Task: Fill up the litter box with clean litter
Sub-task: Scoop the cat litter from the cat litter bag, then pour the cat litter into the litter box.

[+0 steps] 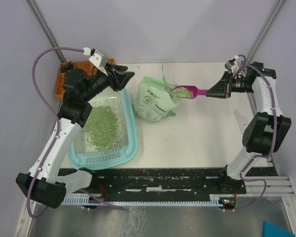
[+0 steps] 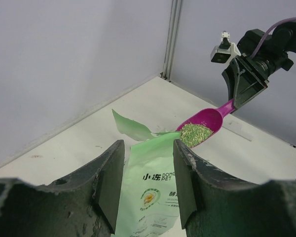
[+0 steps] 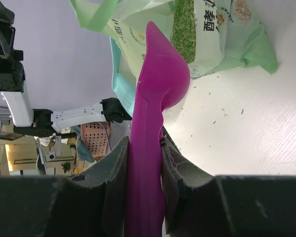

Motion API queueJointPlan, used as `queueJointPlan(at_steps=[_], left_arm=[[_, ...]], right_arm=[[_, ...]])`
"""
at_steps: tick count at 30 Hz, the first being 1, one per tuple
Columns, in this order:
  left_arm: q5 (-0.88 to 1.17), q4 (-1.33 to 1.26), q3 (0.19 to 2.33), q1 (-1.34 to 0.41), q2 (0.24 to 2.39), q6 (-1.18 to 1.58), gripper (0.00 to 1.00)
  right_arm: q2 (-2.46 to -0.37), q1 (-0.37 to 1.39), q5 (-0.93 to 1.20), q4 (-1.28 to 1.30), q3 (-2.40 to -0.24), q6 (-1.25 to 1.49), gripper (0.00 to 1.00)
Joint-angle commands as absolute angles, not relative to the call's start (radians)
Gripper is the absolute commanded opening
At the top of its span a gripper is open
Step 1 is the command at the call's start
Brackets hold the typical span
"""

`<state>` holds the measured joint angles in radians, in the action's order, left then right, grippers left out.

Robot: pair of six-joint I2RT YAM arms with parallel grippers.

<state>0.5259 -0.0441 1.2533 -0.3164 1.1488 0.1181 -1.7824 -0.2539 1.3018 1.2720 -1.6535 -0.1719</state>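
Note:
The light-teal litter box (image 1: pixel 129 146) lies at the left of the table, a patch of green clean litter (image 1: pixel 101 126) spread inside it. My right gripper (image 1: pixel 223 89) is shut on the handle of a magenta scoop (image 1: pixel 188 92). The scoop's bowl is heaped with litter (image 2: pixel 195 134) and hangs at the mouth of the pale green bag (image 1: pixel 155 100). Seen from the right wrist, the scoop (image 3: pixel 155 94) runs up from between my jaws (image 3: pixel 145 148) toward the bag (image 3: pixel 222 34). My left gripper (image 1: pixel 124 79) stands open over the box's far right corner, the bag (image 2: pixel 153 192) showing beyond its gap.
An orange tray (image 1: pixel 63 79) sits at the back left behind the left arm. Stray pellets dot the white tabletop (image 1: pixel 202 138) around the bag. Grey walls enclose the table on three sides. The black rail (image 1: pixel 158 185) runs along the near edge.

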Motion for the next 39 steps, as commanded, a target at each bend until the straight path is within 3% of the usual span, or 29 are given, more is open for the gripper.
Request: queueJointPlan(at_steps=[1,39], left_arm=[[0.487,-0.048,1.246,-0.321,1.100,0.095,0.51],[0.400,0.009,1.269,-0.320,1.052,0.093,0.52]], right_arm=[[-1.775,-0.261,1.371,1.285,-1.727,-0.131,0.02],[-1.773,-0.275,1.508,1.428,-1.901,0.000,0.02]])
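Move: The right hand holds the loaded scoop, its bowl about 11 cm to the left, level fore and aft and some 3 cm lower, tip still at the bag's mouth. From this hand the litter box's middle lies about 44 cm to the left, 6 cm back and 17 cm below; the cat litter bag is roughly 21 cm left, 2 cm farther out and 12 cm below. From the left hand, the litter box is about 13 cm left, 5 cm back and 33 cm below. The right hand keeps its grip on the scoop handle and lifts the loaded bowl almost straight up by some 7 cm, up and away from the bag's mouth, while the wrist tilts about 10 degrees so that the bowl end, pointing left, comes up towards level. Meanwhile the left hand, empty and half open, draws about 2 cm left and a little less back, away from the bag and from above the scoop's way to the litter box, rising slightly. ##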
